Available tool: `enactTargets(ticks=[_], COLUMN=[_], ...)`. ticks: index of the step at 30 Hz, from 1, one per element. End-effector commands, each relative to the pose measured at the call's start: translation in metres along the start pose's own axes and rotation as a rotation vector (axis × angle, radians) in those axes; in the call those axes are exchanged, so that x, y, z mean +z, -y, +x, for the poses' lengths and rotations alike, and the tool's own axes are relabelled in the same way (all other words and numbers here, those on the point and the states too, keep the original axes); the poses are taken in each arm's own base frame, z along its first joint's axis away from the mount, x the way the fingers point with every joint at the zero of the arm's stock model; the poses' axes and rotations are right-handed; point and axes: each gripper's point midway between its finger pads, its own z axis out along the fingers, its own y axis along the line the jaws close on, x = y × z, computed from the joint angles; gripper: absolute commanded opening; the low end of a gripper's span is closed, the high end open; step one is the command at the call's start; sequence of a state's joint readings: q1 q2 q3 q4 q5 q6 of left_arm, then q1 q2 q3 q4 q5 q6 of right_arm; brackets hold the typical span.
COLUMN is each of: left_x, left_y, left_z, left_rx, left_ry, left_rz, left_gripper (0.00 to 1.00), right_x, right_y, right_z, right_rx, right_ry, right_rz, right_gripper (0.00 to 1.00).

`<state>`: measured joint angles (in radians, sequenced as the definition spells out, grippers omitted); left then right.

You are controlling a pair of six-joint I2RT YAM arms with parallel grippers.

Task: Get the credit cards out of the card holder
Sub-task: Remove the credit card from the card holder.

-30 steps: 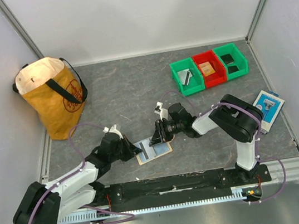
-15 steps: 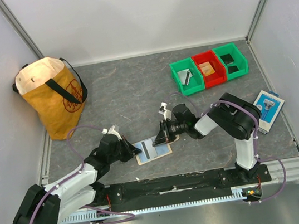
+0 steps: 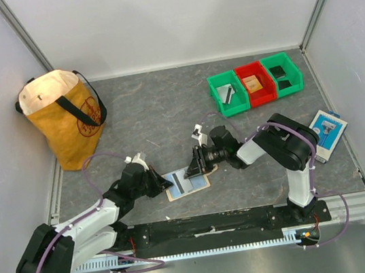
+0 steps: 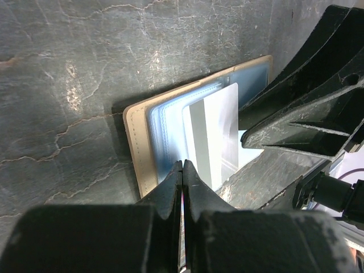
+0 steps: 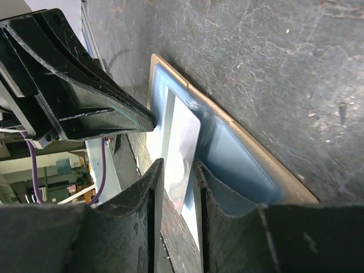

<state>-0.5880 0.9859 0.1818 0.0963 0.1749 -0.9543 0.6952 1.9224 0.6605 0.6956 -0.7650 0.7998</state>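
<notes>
The card holder [image 3: 200, 183] lies open on the table between the two arms, tan rim [image 4: 136, 142] around a pale blue inner face. A glossy credit card [image 4: 219, 131] with a dark stripe lies on that face, partly out of its pocket. My left gripper [image 4: 182, 165] is shut, its tips pressing on the holder's left half [image 3: 164, 181]. My right gripper [image 5: 178, 165] reaches in from the right [image 3: 192, 169]. Its jaws stand a narrow gap apart, with the near end of the credit card [image 5: 183, 133] showing between them. Whether they touch the card I cannot tell.
A yellow tote bag [image 3: 63, 120] stands at the back left. Green [image 3: 228, 95], red [image 3: 255, 84] and green [image 3: 282, 75] bins sit at the back right. A blue-and-white packet [image 3: 326, 129] lies by the right wall.
The right gripper has shifted slightly over the holder's right side. The left gripper, the holder and the card stay where they were.
</notes>
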Motion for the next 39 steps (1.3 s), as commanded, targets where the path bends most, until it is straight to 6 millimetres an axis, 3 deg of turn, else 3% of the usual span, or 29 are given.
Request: enactTargets(ticks=[1,7,11,18,25,32,35,39], left_x=[0.001,0.001,0.000,-0.003,-0.004,-0.006,-0.010,-0.017], left_y=[-0.007,-0.007,-0.007,-0.007,-0.001,0.015,0.028,0.047], left_z=[0.004,0.006,0.005,0.001,-0.005,-0.016,-0.023,-0.035], left_rx=[-0.008,-0.008,-0.010,-0.008,-0.002,0.012,0.023,0.047], left_ry=[-0.017,-0.021,-0.015,0.009,0.021,0.042,0.049,0.061], left_rz=[-0.019,-0.014,-0.013,-0.017,-0.009,0.029,0.055,0.075], left_gripper=[0.02,0.02,0.02,0.02,0.02,0.02,0.13,0.53], right_x=[0.007,0.010,0.009,-0.021,-0.051,-0.065,-0.073,-0.089], right_y=[0.003,0.008,0.008,0.018,0.025,0.027,0.028,0.017], right_z=[0.002,0.003,0.002,-0.011,-0.024,-0.025,-0.027,-0.039], right_rx=[-0.014,-0.010,-0.020,-0.033,-0.161,-0.166,-0.189,-0.269], right_ry=[-0.015,-0.021,-0.019,0.020,0.021,0.013,0.026,0.055], right_rz=[0.008,0.012,0.015,0.091,0.254,0.308,0.340,0.391], right_gripper=[0.34,0.22,0.01,0.00,0.00,0.00,0.00,0.00])
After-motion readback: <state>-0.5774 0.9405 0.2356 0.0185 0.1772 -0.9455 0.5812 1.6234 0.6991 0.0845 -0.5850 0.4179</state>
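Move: The white credit card with the dark stripe has its free long edge between the right hand's open fingers; its middle lies about 2 cm to the left of that hand, 2 cm back and 1 cm lower. The open card holder's middle is some 3 cm back and 2 cm below, and its tan tab about 9 cm to the right, level with the hand. From the left hand, its shut tips at the holder's left end, the holder's middle is roughly 6 cm right and the card 4 cm right. The card's free edge is pinched as the right fingers sink just under 1 cm and shut on it; the right hand then draws it about 7 cm right and 2.5 cm forward, rising about 2 cm overall from its low point while the wrist rolls some 15 degrees, right side up. The left hand stays on the holder's left end with shut tips, then lifts nearly 2 cm clear and opens partway. ##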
